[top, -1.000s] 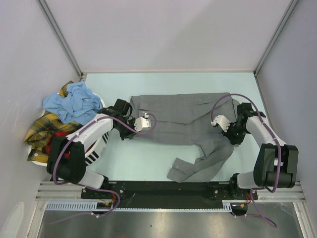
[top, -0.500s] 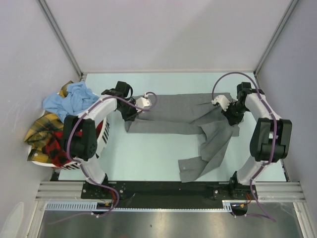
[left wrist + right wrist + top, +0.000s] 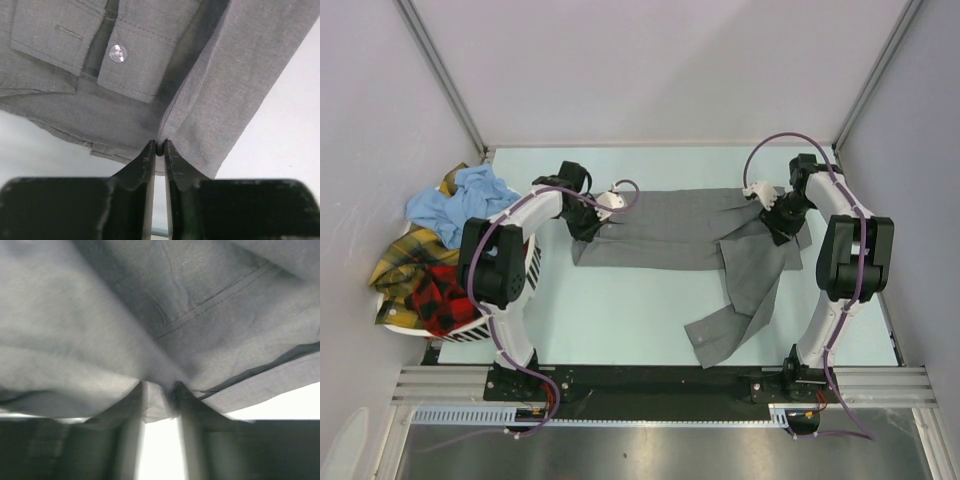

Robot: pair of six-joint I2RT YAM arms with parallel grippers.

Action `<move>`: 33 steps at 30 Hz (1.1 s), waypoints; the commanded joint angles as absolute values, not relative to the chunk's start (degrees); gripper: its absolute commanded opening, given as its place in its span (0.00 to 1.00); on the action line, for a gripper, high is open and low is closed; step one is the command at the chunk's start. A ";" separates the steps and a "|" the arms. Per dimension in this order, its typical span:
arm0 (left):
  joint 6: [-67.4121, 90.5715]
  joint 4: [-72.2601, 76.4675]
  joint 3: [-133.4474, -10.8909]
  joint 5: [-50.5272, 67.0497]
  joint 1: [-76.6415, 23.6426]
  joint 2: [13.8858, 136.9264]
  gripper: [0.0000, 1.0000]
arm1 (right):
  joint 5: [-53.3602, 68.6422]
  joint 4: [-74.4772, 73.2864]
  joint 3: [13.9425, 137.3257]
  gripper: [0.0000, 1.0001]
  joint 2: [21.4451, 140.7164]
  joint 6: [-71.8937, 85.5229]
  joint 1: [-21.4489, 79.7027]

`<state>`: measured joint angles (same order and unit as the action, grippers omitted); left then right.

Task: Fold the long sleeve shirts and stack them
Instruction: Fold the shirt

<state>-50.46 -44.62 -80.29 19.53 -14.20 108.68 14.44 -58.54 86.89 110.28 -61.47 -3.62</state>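
A mid-grey long sleeve shirt (image 3: 665, 230) lies folded into a band across the far middle of the table, one sleeve (image 3: 735, 310) trailing toward the near edge. My left gripper (image 3: 586, 222) is at the shirt's left end. In the left wrist view this gripper (image 3: 159, 148) is pinched shut on a fold of the grey cloth (image 3: 210, 90). My right gripper (image 3: 778, 215) is at the shirt's right end. In the right wrist view the right gripper (image 3: 159, 387) has its jaws apart, with grey cloth (image 3: 150, 315) draped over the tips.
A heap of shirts lies at the left over a white slotted basket (image 3: 528, 275): light blue (image 3: 460, 205), yellow plaid (image 3: 405, 258), red-and-black plaid (image 3: 435, 302). Grey walls close in the table on three sides. The black rail (image 3: 650, 385) holding the arm bases runs along the near edge.
Both grippers have moved to the far side with the shirt's edge, folding the body into a narrower band. The sleeve has shifted right. The right jaws have parted.
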 commanded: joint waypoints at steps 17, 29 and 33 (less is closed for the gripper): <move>-36.85 -21.85 -56.53 35.84 -13.62 66.64 0.99 | 26.29 -64.25 66.31 0.78 79.49 -60.29 -2.77; -21.19 -22.25 -53.79 28.67 -13.98 55.57 0.99 | 21.45 -53.88 56.26 0.73 79.62 -52.82 34.00; -18.90 -20.83 -51.51 20.67 -13.45 50.02 1.00 | 18.38 -50.20 52.83 0.73 81.74 -53.52 42.69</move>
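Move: The shirt's loose sleeve hangs towards the robot off the folded body, and its cuff lies about 26 cm back and 20 cm left of the right gripper, a centimetre or two lower. The sleeve's middle is some 13 cm back and 7 cm left of that gripper; the folded body's middle is about 26 cm left and 3 cm ahead of it. From the left gripper, the cuff is roughly 27 cm back and 34 cm right. Finish opening the right gripper at the folded edge, then lift it about 6 cm, sweep it back and left over the table towards the loose cuff and sink again, turning it counter-clockwise, fingers still apart. Open the left gripper wide to let go of the fold's left end, then raise it some 17 cm and draw it back, tilting its fingers forward and to the right. ##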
